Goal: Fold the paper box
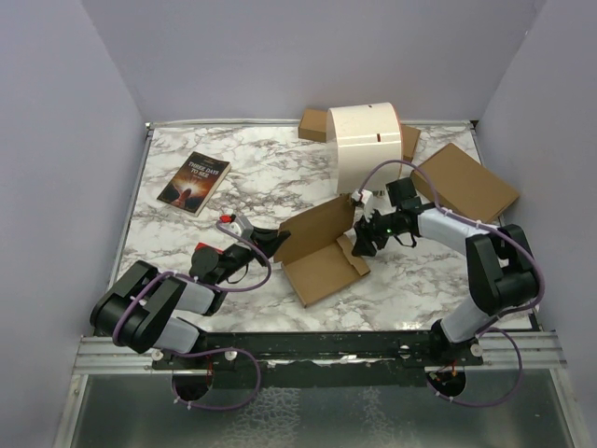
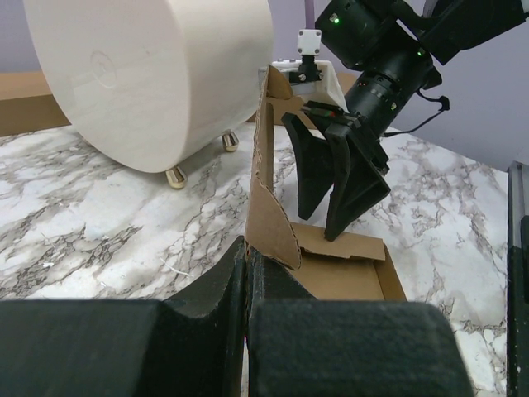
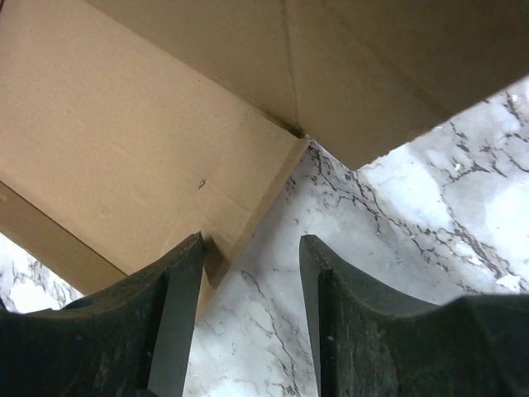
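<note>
The paper box [image 1: 322,266] lies half-folded at the table's middle, its tray flat and one big flap [image 1: 317,227] raised. My left gripper [image 1: 276,241] is shut on the near edge of that upright flap [image 2: 269,182]; the cardboard is pinched between its fingers [image 2: 207,298]. My right gripper [image 1: 360,245] hovers at the tray's right side, open, with the tray's side wall between its fingers [image 3: 178,281]. In the right wrist view the tray's side wall and marble show in the gap, and the tray's corner [image 3: 149,141] lies by the left finger. The left wrist view shows the right gripper [image 2: 331,219] pointing down at the tray's far wall [image 2: 347,248].
A book [image 1: 194,182] lies at the back left. A white round container [image 1: 366,142] on small gold feet stands behind the paper box. A larger brown cardboard box [image 1: 465,182] sits at the back right, and a cardboard piece [image 1: 314,124] lies by the back wall.
</note>
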Available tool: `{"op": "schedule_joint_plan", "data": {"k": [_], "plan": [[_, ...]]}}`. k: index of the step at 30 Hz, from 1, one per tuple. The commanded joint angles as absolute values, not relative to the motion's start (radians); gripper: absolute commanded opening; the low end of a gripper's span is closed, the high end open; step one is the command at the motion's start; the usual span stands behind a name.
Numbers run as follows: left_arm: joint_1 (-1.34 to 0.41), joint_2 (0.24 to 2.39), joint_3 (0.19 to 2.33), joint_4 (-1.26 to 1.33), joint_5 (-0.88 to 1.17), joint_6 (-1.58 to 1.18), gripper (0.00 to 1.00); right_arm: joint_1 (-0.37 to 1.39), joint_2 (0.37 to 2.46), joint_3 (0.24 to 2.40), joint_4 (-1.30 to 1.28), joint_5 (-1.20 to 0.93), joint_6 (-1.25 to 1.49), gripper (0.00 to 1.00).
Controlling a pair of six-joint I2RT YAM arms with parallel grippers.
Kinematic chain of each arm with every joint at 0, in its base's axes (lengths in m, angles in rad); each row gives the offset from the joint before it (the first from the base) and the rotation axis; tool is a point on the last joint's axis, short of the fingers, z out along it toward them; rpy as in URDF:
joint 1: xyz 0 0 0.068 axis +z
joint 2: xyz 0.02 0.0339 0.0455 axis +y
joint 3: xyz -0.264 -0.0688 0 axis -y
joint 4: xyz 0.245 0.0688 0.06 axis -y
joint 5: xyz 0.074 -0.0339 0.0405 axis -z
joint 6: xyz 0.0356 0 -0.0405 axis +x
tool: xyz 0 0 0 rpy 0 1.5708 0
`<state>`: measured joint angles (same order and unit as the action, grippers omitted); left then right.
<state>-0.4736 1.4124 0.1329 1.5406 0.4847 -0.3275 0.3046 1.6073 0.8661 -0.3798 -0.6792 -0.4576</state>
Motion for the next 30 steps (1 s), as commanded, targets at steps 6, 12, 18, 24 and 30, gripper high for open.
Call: {"op": "schedule_joint_plan", "data": {"k": [6, 12, 18, 24, 30], "plan": [[-0.48, 1.385, 0.125, 1.781, 0.472, -0.337, 0.0, 0.316, 1.648, 0.872, -0.38, -0.773, -0.415, 0.5], [-0.48, 1.388, 0.13, 1.781, 0.473, -0.34, 0.0, 0.343, 1.653, 0.867, -0.373, -0.728, -0.415, 0.47], [-0.48, 1.379, 0.128, 1.78, 0.467, -0.342, 0.0, 0.372, 1.673, 0.865, -0.359, -0.617, -0.414, 0.36], [-0.481, 1.365, 0.124, 1.779, 0.463, -0.346, 0.0, 0.397, 1.673, 0.858, -0.35, -0.538, -0.429, 0.26], [-0.482, 1.357, 0.115, 1.779, 0.451, -0.354, 0.0, 0.426, 1.663, 0.85, -0.338, -0.454, -0.455, 0.01]]}}
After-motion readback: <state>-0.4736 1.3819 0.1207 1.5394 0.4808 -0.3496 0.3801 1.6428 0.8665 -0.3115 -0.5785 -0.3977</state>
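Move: The tray's right side wall, near its back corner, lies just off the right hand, about 2 cm to its left, 1 cm ahead and 2 cm below. The middle of the tray floor is some 8 cm left and 5 cm back of that hand; the white drum stands about 19 cm straight ahead. From the left hand, already at the raised lid's left edge, that wall is roughly 16 cm to the right, level fore and aft, and 14 cm lower. The tray's right side wall with its folded-in flap is pinched near the back corner by the right hand: the half-open fingers, astride it, draw back and left about 1 cm each, then slide forward some 1.5 cm along the wall while sinking about 1 cm and closing nearly shut. The left hand keeps its shut fingers on the lid's edge, almost still. ##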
